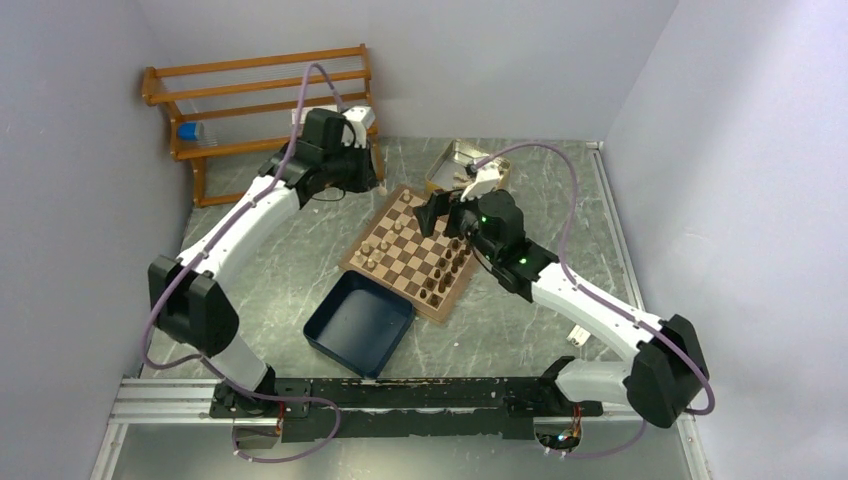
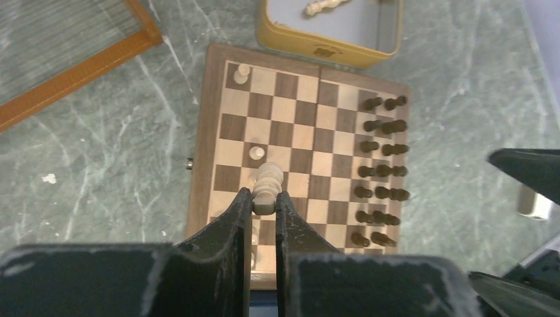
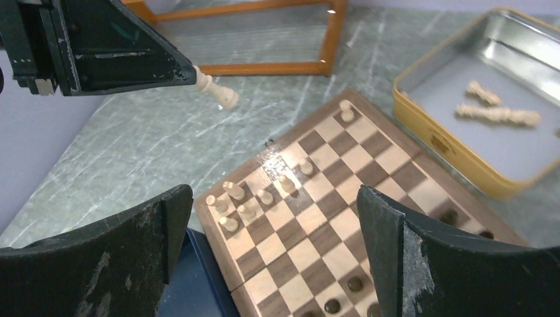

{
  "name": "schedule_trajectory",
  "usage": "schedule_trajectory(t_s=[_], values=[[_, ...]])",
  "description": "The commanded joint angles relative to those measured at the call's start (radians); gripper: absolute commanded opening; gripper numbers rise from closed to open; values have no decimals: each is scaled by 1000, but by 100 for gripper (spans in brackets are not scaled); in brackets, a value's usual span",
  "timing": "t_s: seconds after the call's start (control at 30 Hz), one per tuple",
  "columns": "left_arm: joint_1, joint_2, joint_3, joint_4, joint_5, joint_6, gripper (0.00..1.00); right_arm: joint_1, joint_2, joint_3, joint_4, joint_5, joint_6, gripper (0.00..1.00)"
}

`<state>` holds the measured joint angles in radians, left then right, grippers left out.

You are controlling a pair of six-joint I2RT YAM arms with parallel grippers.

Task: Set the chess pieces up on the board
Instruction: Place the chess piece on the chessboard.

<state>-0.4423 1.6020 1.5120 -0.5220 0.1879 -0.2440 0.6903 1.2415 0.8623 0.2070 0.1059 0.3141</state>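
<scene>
The board [image 1: 352, 262] lies mid-table, with dark chess pieces [image 2: 383, 165] filling its two rows on the right arm's side and a few light pieces [image 3: 244, 198] on the opposite side. My left gripper [image 2: 265, 199] is shut on a light chess piece [image 2: 269, 181], held in the air above the board's light side. From the right wrist view that piece [image 3: 216, 89] sticks out of the left gripper's fingers [image 3: 132, 46]. My right gripper [image 3: 274, 198] hangs open over the board with nothing between its fingers.
A yellow-rimmed metal tin [image 3: 462, 168] behind the board holds two light pieces [image 3: 498, 113] lying flat. A navy tray [image 1: 360, 322] touches the board's near corner. A wooden rack [image 1: 260, 100] stands at the back left wall.
</scene>
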Motion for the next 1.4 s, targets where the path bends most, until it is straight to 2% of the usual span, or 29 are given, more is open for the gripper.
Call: schedule_trajectory(t_s=[0.0,0.17,0.37,0.87,1.1,1.37], values=[[-42,63,90,-105,-202,65,5,3,-75,-5,-152,167,96,100],[-96,159,166,-158,-349,78,5,3,-135,-53,-186,262,99,100],[-137,225,161,-143,-417,64,5,3,-188,-94,-185,269,93,100],[-157,384,201,-110,-409,46,5,3,-231,-128,-156,254,50,100],[-157,394,175,-65,-409,36,7,2,-234,-137,-146,257,43,100],[-157,430,216,-155,-390,35,6,3,-233,-134,-147,251,39,100]])
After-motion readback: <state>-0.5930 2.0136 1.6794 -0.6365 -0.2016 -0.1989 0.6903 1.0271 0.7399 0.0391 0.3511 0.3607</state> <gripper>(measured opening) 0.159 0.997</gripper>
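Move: The left hand already holds a light chess piece. The open edge-row squares it is headed for lie about 4 cm ahead, 3 cm to its right and some 19 cm below. From that spot, the nearest pawn is one square to the right and slightly back, the corner piece about 9 cm farther out and 6 cm right, and the nearer edge piece roughly 6 cm back and 4 cm left. From the empty right hand, the spot is about 10 cm ahead, 11 cm left and 19 cm below. Down, mostly straight, the left hand brings its still-gripped piece some 14 cm towards the left edge of the board beside the pawns, easing about 3 cm forward early on. Its wrist rolls roughly 25 degrees, the fingers swinging to point more steeply down, and the descent nearly stops late. Meanwhile the open, empty right hand backs off about 7 cm to the right, turning some 15 degrees clockwise. ##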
